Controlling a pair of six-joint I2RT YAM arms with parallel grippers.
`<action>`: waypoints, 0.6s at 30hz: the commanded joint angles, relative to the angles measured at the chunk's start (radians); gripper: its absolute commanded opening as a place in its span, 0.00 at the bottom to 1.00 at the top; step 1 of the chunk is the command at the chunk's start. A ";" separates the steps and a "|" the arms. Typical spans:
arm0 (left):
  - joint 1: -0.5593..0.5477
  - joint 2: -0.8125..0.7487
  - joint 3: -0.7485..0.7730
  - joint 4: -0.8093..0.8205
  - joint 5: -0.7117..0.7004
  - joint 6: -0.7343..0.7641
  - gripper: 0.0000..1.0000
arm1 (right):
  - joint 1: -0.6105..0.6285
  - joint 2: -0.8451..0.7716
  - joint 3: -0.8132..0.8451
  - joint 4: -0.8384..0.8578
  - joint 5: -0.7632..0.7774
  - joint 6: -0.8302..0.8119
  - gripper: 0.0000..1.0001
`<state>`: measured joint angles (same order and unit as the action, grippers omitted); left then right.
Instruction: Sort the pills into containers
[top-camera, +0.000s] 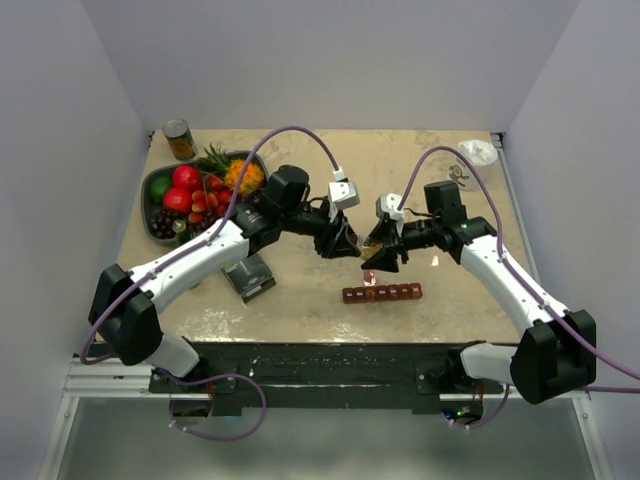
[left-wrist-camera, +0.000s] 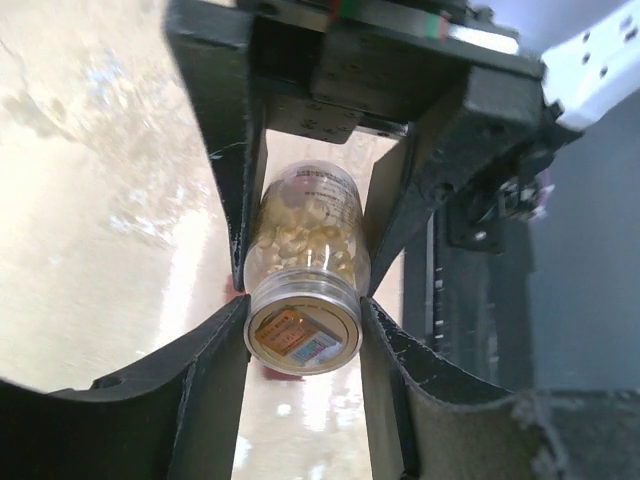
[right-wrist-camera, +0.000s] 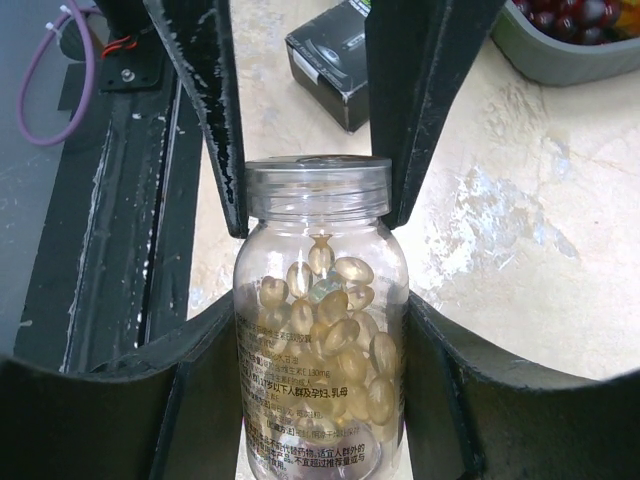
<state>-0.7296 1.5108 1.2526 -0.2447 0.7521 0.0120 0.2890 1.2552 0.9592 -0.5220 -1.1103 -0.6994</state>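
Note:
A small clear bottle (right-wrist-camera: 320, 340) full of tan pills (right-wrist-camera: 345, 330) hangs between both grippers above the table's middle. My right gripper (right-wrist-camera: 320, 310) is shut on the bottle's body. My left gripper (left-wrist-camera: 303, 335) is shut on the clear cap (right-wrist-camera: 318, 185), its pads touching both sides of it. From the left wrist the cap's end (left-wrist-camera: 302, 338) with an orange sticker faces the camera. Seen from above, the left gripper (top-camera: 345, 243) and right gripper (top-camera: 380, 252) meet tip to tip. The containers (top-camera: 382, 293), a dark red strip of compartments, lie just in front of them.
A grey-green fruit bowl (top-camera: 152, 190) sits at the back left, with a metal can (top-camera: 180, 139) behind it. A black box (top-camera: 250, 275) lies under the left arm. A white object (top-camera: 478, 151) rests at the back right corner.

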 joint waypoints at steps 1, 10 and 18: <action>-0.039 -0.095 -0.090 0.018 0.038 0.449 0.31 | -0.008 -0.014 0.033 0.017 -0.056 0.028 0.08; -0.116 -0.167 -0.199 0.114 -0.201 0.775 0.70 | -0.007 -0.014 0.033 0.014 -0.059 0.028 0.08; -0.099 -0.333 -0.384 0.445 -0.255 0.371 1.00 | -0.007 -0.013 0.033 0.013 -0.059 0.023 0.08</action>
<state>-0.8387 1.2720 0.9150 -0.0322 0.5152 0.6155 0.2859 1.2556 0.9596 -0.5339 -1.1442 -0.6853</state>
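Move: The left fingers already grip the cap, its middle roughly at that hand's point; from the right hand, which holds the bottle body, the cap lies about 5 cm left, 1 cm ahead and 2 cm up. The brown pill organizer lies on the table some 5 cm back, 6 cm right and 17 cm below the left hand. The black box lies about 22 cm left of that hand, 2 cm back and 17 cm down. Clockwise, as seen from its own side looking right at the bottle, the left hand twists on the pinched cap, turning some 40 degrees in all. Partway round its fingers start opening, end nearly fully spread and let go of the cap, the hand sinking and backing off left about 2.5 cm each way. The right hand keeps its grip on the bottle body, practically in place. ##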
